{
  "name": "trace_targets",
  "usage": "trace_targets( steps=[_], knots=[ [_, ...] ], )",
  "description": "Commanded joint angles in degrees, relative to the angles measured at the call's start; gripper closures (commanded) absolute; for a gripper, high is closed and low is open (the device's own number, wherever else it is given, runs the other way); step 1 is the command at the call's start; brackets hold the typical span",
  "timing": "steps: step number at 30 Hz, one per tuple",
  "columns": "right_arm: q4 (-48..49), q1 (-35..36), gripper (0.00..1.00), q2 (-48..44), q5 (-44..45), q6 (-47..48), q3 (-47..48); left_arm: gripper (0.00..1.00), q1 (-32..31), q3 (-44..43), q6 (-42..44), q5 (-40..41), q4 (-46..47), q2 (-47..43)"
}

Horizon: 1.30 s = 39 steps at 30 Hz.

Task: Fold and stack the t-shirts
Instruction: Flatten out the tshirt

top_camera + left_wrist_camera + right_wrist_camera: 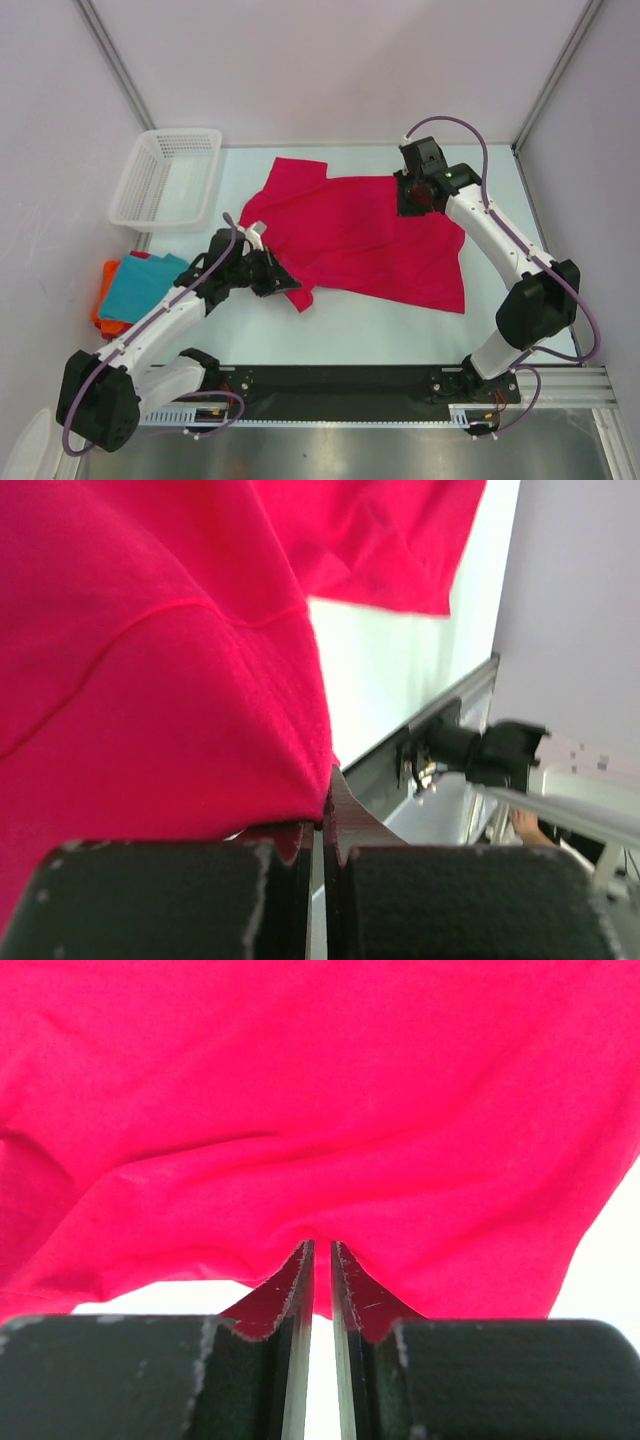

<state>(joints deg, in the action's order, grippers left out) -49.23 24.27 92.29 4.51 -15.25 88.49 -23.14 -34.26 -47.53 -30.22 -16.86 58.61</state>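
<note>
The crimson-pink t-shirt [370, 230] lies spread across the middle of the table. My left gripper [290, 290] is at the shirt's near left corner. In the left wrist view it [325, 805] is shut on the hem of the pink cloth [150, 660]. My right gripper [415, 200] is at the shirt's far right edge. In the right wrist view its jaws [322, 1250] stand almost together above the pink cloth [320, 1090] with nothing between them. A folded teal t-shirt [145, 280] lies on an orange t-shirt [103, 305] at the table's left edge.
A white mesh basket [170, 175] stands at the far left corner. Bare white table [380, 320] shows between the shirt and the black front rail [340, 380]. Grey walls close in the sides and back.
</note>
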Motion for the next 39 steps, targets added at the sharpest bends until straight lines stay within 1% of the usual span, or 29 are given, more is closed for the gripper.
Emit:
trace_targets(
  steps=[1,4,9,11,13,14,15,16,17,18,24,27,28,30,31,33,39],
  knots=[
    [-0.2,0.2,0.83,-0.3,0.5,1.4,1.5,1.0,-3.7,2.4,-2.6,-5.8,2.3,-2.2],
    [-0.5,0.2,0.83,-0.2,0.8,1.4,1.9,1.0,-5.3,5.8,-5.0,-6.7,2.2,-5.0],
    [-0.8,0.2,0.83,-0.1,0.4,1.0,1.9,1.0,-5.9,13.7,-8.5,-6.2,1.1,-11.7],
    [-1.0,0.3,0.83,-0.1,0.4,0.9,1.6,0.97,-5.9,16.1,-9.9,-5.7,0.1,-15.0],
    [-1.0,0.3,0.83,-0.1,0.1,1.0,1.5,0.7,-5.9,16.9,-10.7,-4.9,-1.2,-16.9],
    [-1.2,0.2,0.83,-0.1,0.1,0.9,1.3,0.54,-5.9,16.9,-10.7,-4.2,-3.3,-18.5],
    [-1.2,0.3,0.83,-0.1,-0.1,0.9,1.2,0.24,-6.0,16.7,-10.7,-2.7,-4.4,-19.1],
    [-1.2,0.3,0.83,0.0,-0.2,0.9,1.2,0.09,-5.9,16.4,-10.4,-2.1,-5.3,-19.5],
    [-1.4,0.3,0.83,0.0,-0.4,0.8,1.2,0.02,-5.9,16.0,-10.2,-1.9,-6.5,-19.7],
    [-1.5,0.3,0.83,0.0,-0.5,0.9,1.1,0.0,-5.9,15.8,-10.0,-1.5,-6.8,-19.6],
    [-2.2,0.4,0.83,-0.4,-0.3,0.8,1.0,0.01,-6.0,13.6,-8.6,0.7,-9.3,-18.1],
    [-2.6,0.4,0.83,-1.1,0.2,0.9,0.7,0.01,-5.9,12.0,-8.4,9.4,-17.0,-19.6],
    [-2.7,0.4,0.83,-1.2,0.3,1.0,0.5,0.0,-5.9,10.8,-8.4,14.5,-21.4,-21.5],
    [-2.7,0.4,0.83,-1.7,0.7,1.1,-0.1,0.0,-6.0,9.7,-9.2,19.5,-25.0,-23.7],
    [-2.7,0.4,0.83,-1.8,0.6,1.1,-0.2,0.0,-5.9,8.7,-9.6,23.4,-28.5,-25.4],
    [-2.7,0.5,0.83,-1.9,0.2,1.1,-0.5,0.01,-5.9,8.4,-10.9,25.2,-31.0,-27.1],
    [-2.7,0.4,0.84,-1.9,-0.5,1.1,-0.4,0.02,-5.9,10.3,-15.5,26.4,-32.3,-28.9]
  ],
)
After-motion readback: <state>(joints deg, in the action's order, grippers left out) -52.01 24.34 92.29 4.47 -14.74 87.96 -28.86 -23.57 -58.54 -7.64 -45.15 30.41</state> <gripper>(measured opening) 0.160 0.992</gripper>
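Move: The red t-shirt's near-left corner is already pinched in the left hand, and its place is the bare table about 9 cm back, straight in line and roughly 9 cm below. The shirt's middle lies some 14 cm ahead and 14 cm right of the hand; the folded stack is about 34 cm left and 1 cm ahead. From the right hand, that bare spot is some 25 cm back, 26 cm left and 15 cm down. The t-shirt's held corner is drawn straight back by the left hand towards the table's near edge, about 9 cm and sinking roughly 4 cm as it goes. There the fingers spring wide and let go of the cloth, and the open hand slides off about 6 cm to the left, still sinking slightly and turning counter-clockwise. ##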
